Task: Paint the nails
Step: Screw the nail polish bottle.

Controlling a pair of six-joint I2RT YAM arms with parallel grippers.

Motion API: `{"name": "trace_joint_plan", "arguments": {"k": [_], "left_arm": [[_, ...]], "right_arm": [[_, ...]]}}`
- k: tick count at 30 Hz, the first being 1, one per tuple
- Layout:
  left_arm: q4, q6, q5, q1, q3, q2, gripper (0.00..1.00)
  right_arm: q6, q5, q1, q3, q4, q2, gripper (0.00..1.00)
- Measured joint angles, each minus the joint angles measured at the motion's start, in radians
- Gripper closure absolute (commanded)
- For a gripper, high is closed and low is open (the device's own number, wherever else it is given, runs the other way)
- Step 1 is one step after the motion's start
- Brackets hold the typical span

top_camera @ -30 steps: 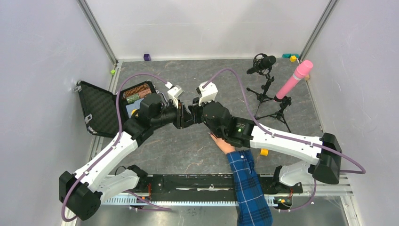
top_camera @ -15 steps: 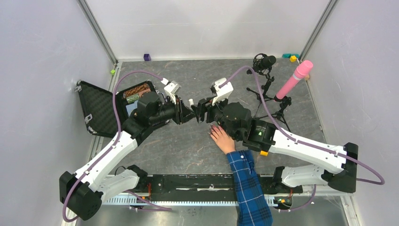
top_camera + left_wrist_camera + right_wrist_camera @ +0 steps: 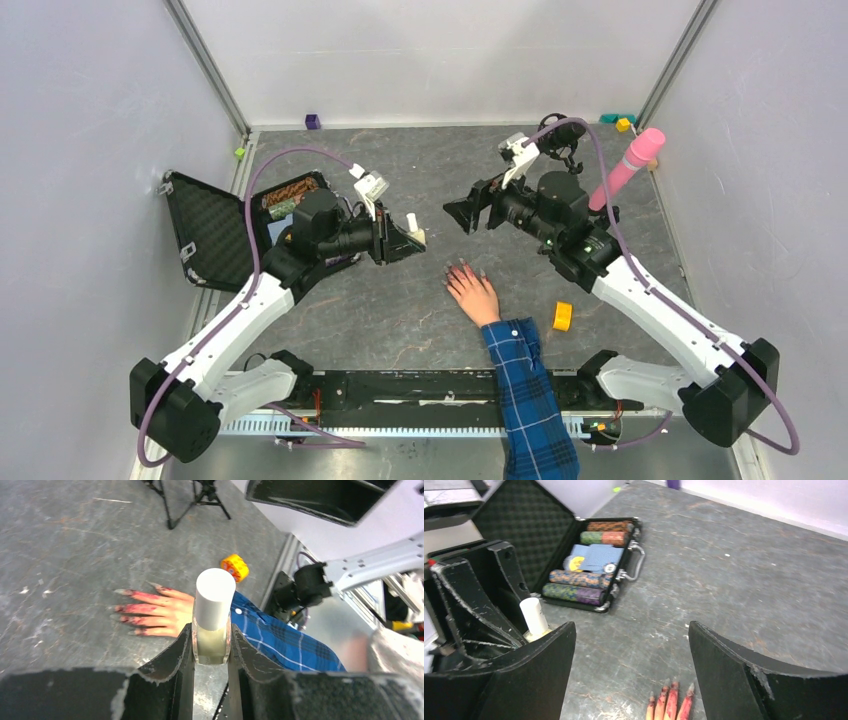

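A pale hand (image 3: 473,294) in a blue plaid sleeve (image 3: 527,390) lies flat on the grey floor, fingers pointing away from the arm bases. Its fingers are smeared red toward the long nails (image 3: 460,267) (image 3: 121,592) (image 3: 691,687). My left gripper (image 3: 405,240) (image 3: 211,641) is shut on a small clear bottle (image 3: 211,647) with a white cap (image 3: 411,223) (image 3: 534,615), held up left of the hand. My right gripper (image 3: 468,212) (image 3: 631,630) hangs open and empty behind the hand, right of the bottle.
An open black case (image 3: 285,203) (image 3: 591,562) of chip stacks lies at the left. Two microphones on tripods, one black (image 3: 560,132) and one pink (image 3: 627,168), stand at the back right. A yellow roll (image 3: 562,316) (image 3: 235,566) lies right of the sleeve.
My right gripper has opened wide, let go at the bottle's cap and drawn back to the right and away. The left gripper keeps the bottle, shifted slightly.
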Motion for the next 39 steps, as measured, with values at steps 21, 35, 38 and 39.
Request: {"name": "trace_joint_plan", "arguments": {"k": [21, 35, 38, 39], "left_arm": [[0.1, 0.001, 0.364, -0.026, 0.032, 0.029, 0.98], [0.104, 0.002, 0.383, -0.039, 0.032, 0.029, 0.98], [0.104, 0.002, 0.383, -0.039, 0.032, 0.029, 0.98], [0.104, 0.002, 0.382, -0.039, 0.032, 0.027, 0.98]], "right_arm": [[0.338, -0.791, -0.043, -0.081, 0.548, 0.102, 0.24], [0.371, -0.827, -0.027, -0.081, 0.552, 0.151, 0.74], [0.37, -0.828, -0.027, -0.08, 0.546, 0.153, 0.89], [0.371, -0.83, -0.027, -0.08, 0.544, 0.154, 0.95]]}}
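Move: Standing in the left fingers is the nail polish bottle, its white cap about 3 cm above that hand's point. From the open right hand the cap lies some 9 cm left, 3 cm back and 1 cm lower. The painted hand on the table is about 8 cm ahead, 2 cm right and 29 cm below the right hand; the yellow ring lies about 2 cm ahead of the right hand, 21 cm right, equally low. Swinging back about 10 cm and left 7 cm, the right hand rises first, then sinks slightly onto the cap, turning some 45 degrees counter-clockwise with its left side rolling up, and closes its wide-open fingers to pinch the cap. Meanwhile the left keeps its grip, carrying the bottle back 6 cm, up and slightly right while turning clockwise, then holds still. ##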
